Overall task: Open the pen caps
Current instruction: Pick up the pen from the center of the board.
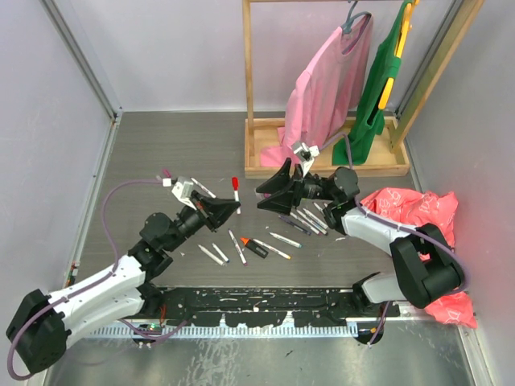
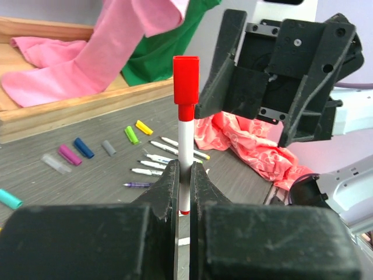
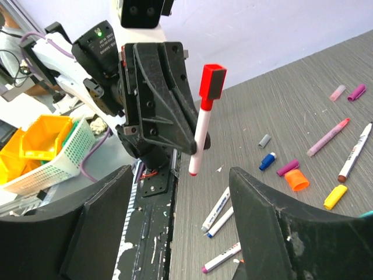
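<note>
My left gripper [image 2: 185,170] is shut on the white barrel of a pen [image 2: 185,146] and holds it upright, its red cap [image 2: 186,87] on top. From above, this gripper [image 1: 232,208] and the red cap [image 1: 236,186] sit left of centre. My right gripper [image 1: 262,196] faces it from the right, open and apart from the pen. In the right wrist view its jaws [image 3: 180,221] stand wide, with the red-capped pen [image 3: 200,134] ahead between them. Loose pen caps lie on the table: purple [image 2: 70,155], blue [image 2: 83,147], green [image 2: 132,135], yellow [image 2: 144,127].
Several uncapped pens [image 1: 302,219] lie mid-table, with more [image 1: 241,248] nearer the arms. A wooden rack [image 1: 265,165] with pink and green garments stands at the back. A red cloth [image 1: 414,209] lies at the right. A yellow bin [image 3: 35,140] sits beyond the table's edge.
</note>
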{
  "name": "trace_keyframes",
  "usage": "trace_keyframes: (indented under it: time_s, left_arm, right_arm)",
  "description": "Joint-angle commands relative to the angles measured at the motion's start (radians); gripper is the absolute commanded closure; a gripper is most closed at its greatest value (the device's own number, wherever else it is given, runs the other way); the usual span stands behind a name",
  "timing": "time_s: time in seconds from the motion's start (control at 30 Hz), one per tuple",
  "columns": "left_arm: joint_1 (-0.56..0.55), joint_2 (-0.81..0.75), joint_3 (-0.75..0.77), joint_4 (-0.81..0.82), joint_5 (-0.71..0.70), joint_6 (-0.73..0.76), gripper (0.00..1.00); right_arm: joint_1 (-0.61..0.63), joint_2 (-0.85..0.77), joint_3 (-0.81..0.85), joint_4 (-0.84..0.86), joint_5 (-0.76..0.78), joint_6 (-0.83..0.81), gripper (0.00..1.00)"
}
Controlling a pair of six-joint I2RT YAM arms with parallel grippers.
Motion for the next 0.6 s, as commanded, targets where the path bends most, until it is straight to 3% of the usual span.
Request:
trace_keyframes:
  time_s: [0.0, 0.23, 0.57]
  left_arm:
    - [-0.080, -0.004, 0.029, 0.094, -0.084, 0.032, 1.00]
    - [-0.203, 0.055, 0.064, 0.132, -0.149, 0.080, 1.00]
    - [-0.263, 0.115, 0.097, 0.161, -0.194, 0.083, 1.00]
  right_arm:
    - [-0.003, -0.010, -0.006, 0.201, -0.008, 0.095, 0.27]
    - [-0.003, -0.015, -0.018, 0.235, 0.005, 0.114, 0.27]
    - [0.010, -0.019, -0.016, 0.176, 0.014, 0.107, 0.29]
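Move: My left hand holds an upright pen, red cap about 6 cm above my grip. It is going to my open right gripper, whose fingertips wait some 7 cm to the right, 3 cm back and 5 cm higher. On the table about 15 cm below, the black marker lies 5 cm right and 3 cm back, a white pen 3 cm straight back. From my right hand, the red cap is about 7 cm left and 3 cm ahead, nearly level. I carry the gripped pen level to the right and back with my left hand, about 6 cm in all, easing off at the end and turning some 5 degrees clockwise, to bring the red cap to the mouth of my right gripper. My right hand rises barely a centimetre and keeps its fingers wide open, pointing left. ##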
